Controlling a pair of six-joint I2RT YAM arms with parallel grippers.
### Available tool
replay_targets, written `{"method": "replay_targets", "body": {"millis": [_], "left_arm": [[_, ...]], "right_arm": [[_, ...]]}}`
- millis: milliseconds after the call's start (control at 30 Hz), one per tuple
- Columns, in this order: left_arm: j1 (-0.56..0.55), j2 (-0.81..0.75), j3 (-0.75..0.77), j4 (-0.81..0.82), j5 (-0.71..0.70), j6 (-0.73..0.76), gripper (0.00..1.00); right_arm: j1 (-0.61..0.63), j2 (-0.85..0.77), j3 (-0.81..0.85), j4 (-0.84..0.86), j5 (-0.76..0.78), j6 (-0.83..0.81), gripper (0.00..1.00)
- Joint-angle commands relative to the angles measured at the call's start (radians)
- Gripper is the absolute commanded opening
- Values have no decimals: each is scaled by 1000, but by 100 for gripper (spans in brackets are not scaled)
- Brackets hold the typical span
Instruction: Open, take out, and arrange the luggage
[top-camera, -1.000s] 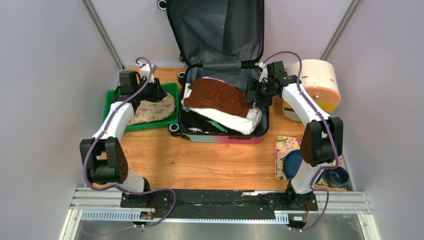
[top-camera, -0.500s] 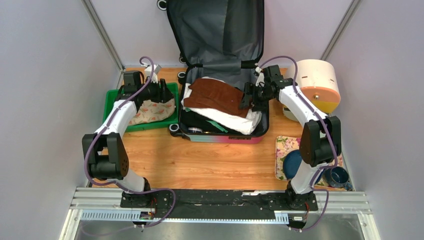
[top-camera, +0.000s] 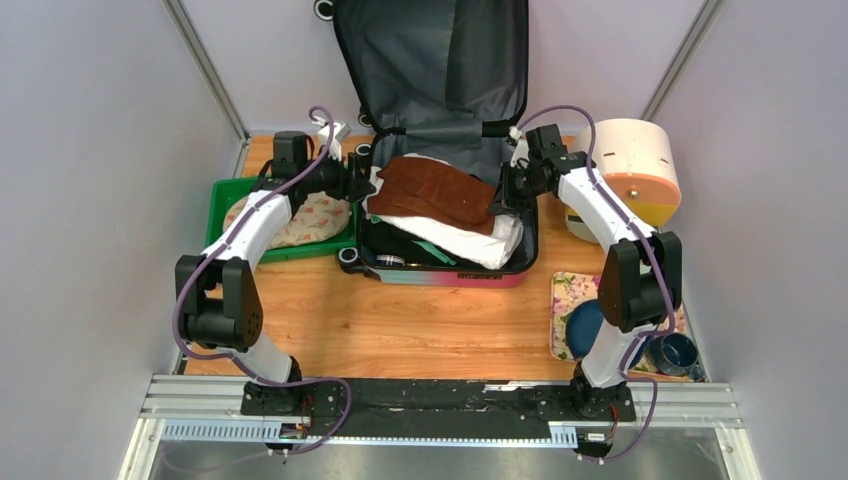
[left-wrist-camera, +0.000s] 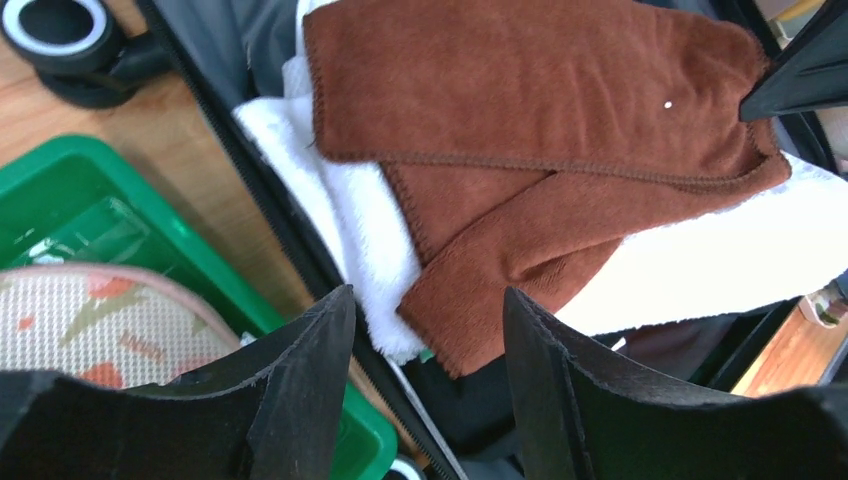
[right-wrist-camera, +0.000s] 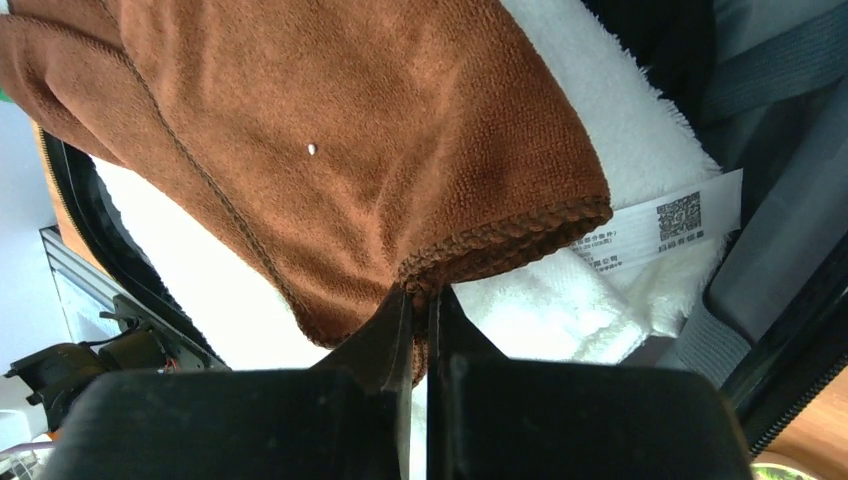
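Observation:
The luggage (top-camera: 440, 272) lies open on the table, its dark grey lid (top-camera: 430, 60) propped against the back wall. A folded brown towel (top-camera: 435, 190) rests on a white towel (top-camera: 455, 240) inside. My left gripper (top-camera: 362, 185) hovers open at the luggage's left rim, and in the left wrist view its fingers (left-wrist-camera: 428, 295) frame a corner of the brown towel (left-wrist-camera: 540, 130) without touching it. On the other side, my right gripper (top-camera: 500, 195) is shut on the brown towel's right edge. The right wrist view shows the hem (right-wrist-camera: 500, 235) pinched between the closed fingers (right-wrist-camera: 420, 295).
A green tray (top-camera: 290, 255) holding a floral pouch (top-camera: 300, 220) sits left of the luggage. A cream-and-orange round container (top-camera: 632, 170) stands at the back right. On a floral mat (top-camera: 565, 290) at the front right are a blue dish (top-camera: 585, 325) and a dark cup (top-camera: 678, 352).
My left gripper swung right from over the green tray to the luggage's left rim and opened wider. My right gripper closed on the brown towel's right edge.

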Motion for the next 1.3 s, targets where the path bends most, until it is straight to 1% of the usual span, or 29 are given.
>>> {"method": "replay_targets", "body": {"millis": [0,200,300,500,667,733,900,1033,1133,1167,1233,1267], "left_arm": [[-40,34,86,18,21,-28,65],[-107,89,151,15,27,-94,66],[-138,114,166,26,-11,-132,66],[-184,150,174,37,-59,-183,66],[-207,183,169,43,-146,-263,64],[-210,206,171,61,-143,-307,64],[-219,259,200,69,-149,-356,64],[-219,276,197,132,-114,-410,65],[-219,267,175,214,-105,-456,65],[-219,266,163,269,-100,-467,65],[-225,267,172,284,-106,-473,62],[-228,281,184,265,-106,-468,61]], "right_arm": [[-18,-38,40,-51,2,-52,0],[-72,-66,21,-118,5,-112,0],[-90,-77,11,-125,51,-130,0],[-113,-95,-9,-134,58,-139,0],[-115,-97,-23,-132,63,-144,0],[-115,-97,-22,-129,62,-144,0],[-115,-90,-11,-128,62,-143,0],[-115,-95,-17,-128,62,-146,0],[-113,-97,-22,-128,60,-146,0],[-115,-98,-22,-128,60,-144,0],[-113,-98,-19,-126,60,-146,0],[-113,-100,-17,-128,62,-146,0]]}}
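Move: The left hand is open, with the brown towel's left edge about 6 cm to its right, 2 cm ahead and 6 cm below. The green tray lies roughly 18 cm to its left, 6 cm back and 15 cm below. The right hand already grips the towel's right end; the suitcase's right rim is about 8 cm to its right and 2 cm back, and the white towel some 8 cm left and 7 cm back, both about 4 cm below. Right hand drags the pinched brown towel about 6 cm right; left, open, follows some 10 cm, dipping, then rising forward. ##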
